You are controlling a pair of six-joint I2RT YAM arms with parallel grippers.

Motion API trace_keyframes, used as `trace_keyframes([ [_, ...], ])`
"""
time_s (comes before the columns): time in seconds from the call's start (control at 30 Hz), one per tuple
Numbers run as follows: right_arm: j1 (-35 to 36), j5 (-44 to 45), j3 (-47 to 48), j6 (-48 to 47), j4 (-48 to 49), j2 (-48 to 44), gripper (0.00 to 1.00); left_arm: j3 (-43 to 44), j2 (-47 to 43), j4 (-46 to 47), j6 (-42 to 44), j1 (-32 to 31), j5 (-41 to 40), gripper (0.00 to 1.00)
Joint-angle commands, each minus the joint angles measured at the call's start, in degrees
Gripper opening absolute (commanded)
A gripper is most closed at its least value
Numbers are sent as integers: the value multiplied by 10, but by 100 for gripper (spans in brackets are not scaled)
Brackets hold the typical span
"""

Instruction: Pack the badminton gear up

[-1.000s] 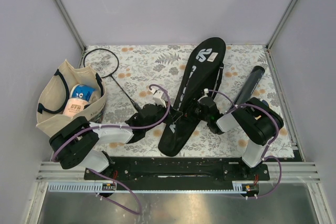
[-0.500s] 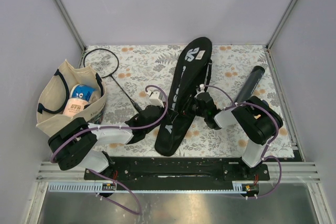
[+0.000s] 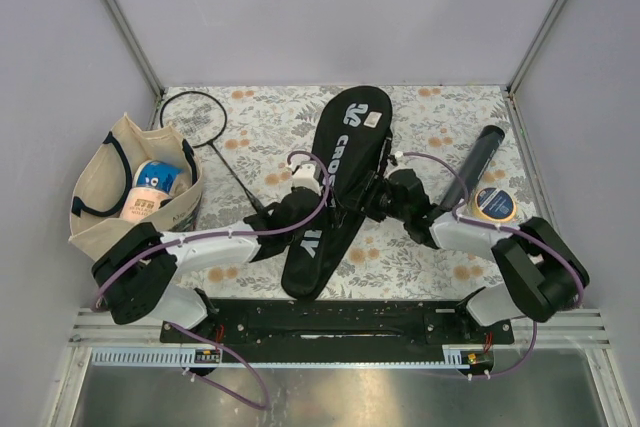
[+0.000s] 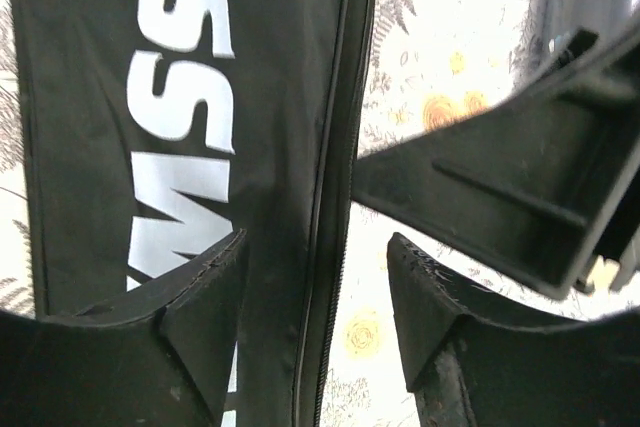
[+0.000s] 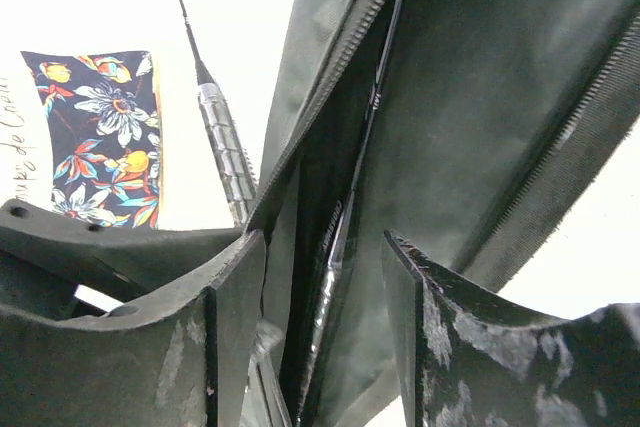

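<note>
The black racquet cover (image 3: pixel 335 182) lettered in white lies slanted on the floral mat, its wide end toward the back. My left gripper (image 3: pixel 312 199) stands open over its right edge; in the left wrist view the cover's zip edge (image 4: pixel 330 247) runs between the fingers (image 4: pixel 200 327). My right gripper (image 3: pixel 378 195) is open at the cover's right side. There the unzipped edge (image 5: pixel 340 77) gapes between the jaws, with a thin shiny frame (image 5: pixel 335 257) inside. One black racquet (image 3: pixel 205 132) lies back left, its handle (image 5: pixel 225 162) near the cover. A black tube (image 3: pixel 475 162) lies at the right.
A beige tote bag (image 3: pixel 100 217) with dark handles stands at the left edge, holding a roll. A round tape roll (image 3: pixel 493 204) with a blue centre lies beside the tube. The right gripper's body (image 4: pixel 520 187) shows close by in the left wrist view. Metal frame posts bound the mat.
Both grippers have opened. The cover's wide end has swung left and it now lies flatter. The right arm has shifted, uncovering the tape roll.
</note>
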Motion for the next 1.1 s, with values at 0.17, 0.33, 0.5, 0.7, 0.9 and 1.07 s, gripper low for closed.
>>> trace_keyframes([
  [0.17, -1, 88, -15, -69, -166, -167, 59, 130, -30, -266, -7, 5, -204, 63],
  [0.33, -1, 96, -26, -84, -184, -240, 59, 133, -27, -351, -74, 51, -263, 62],
  [0.5, -1, 84, -38, -86, -170, -279, 59, 128, 11, -385, -109, 130, -211, 58],
  [0.7, 0, 79, -43, -91, -163, -293, 59, 141, 82, -406, -125, 163, -183, 56],
  [0.9, 0, 76, -46, -96, -161, -292, 59, 132, 115, -422, -161, 171, -178, 55],
  [1.07, 0, 75, -47, -95, -154, -287, 59, 116, 123, -410, -170, 179, -151, 51],
])
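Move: The loose racket's handle lies about 19 cm to the left hand's left, some 5 cm farther out and 10 cm below. The black racket bag's middle is roughly 12 cm ahead of that hand, 3 cm to its right and 9 cm lower; the racket's head is about 24 cm left of its handle and 33 cm beyond it. From the right hand, the handle is some 27 cm left and 5 cm ahead, about 9 cm lower. The open left hand swings about 18 cm left, then down to the racket handle; right rises 7 cm. ##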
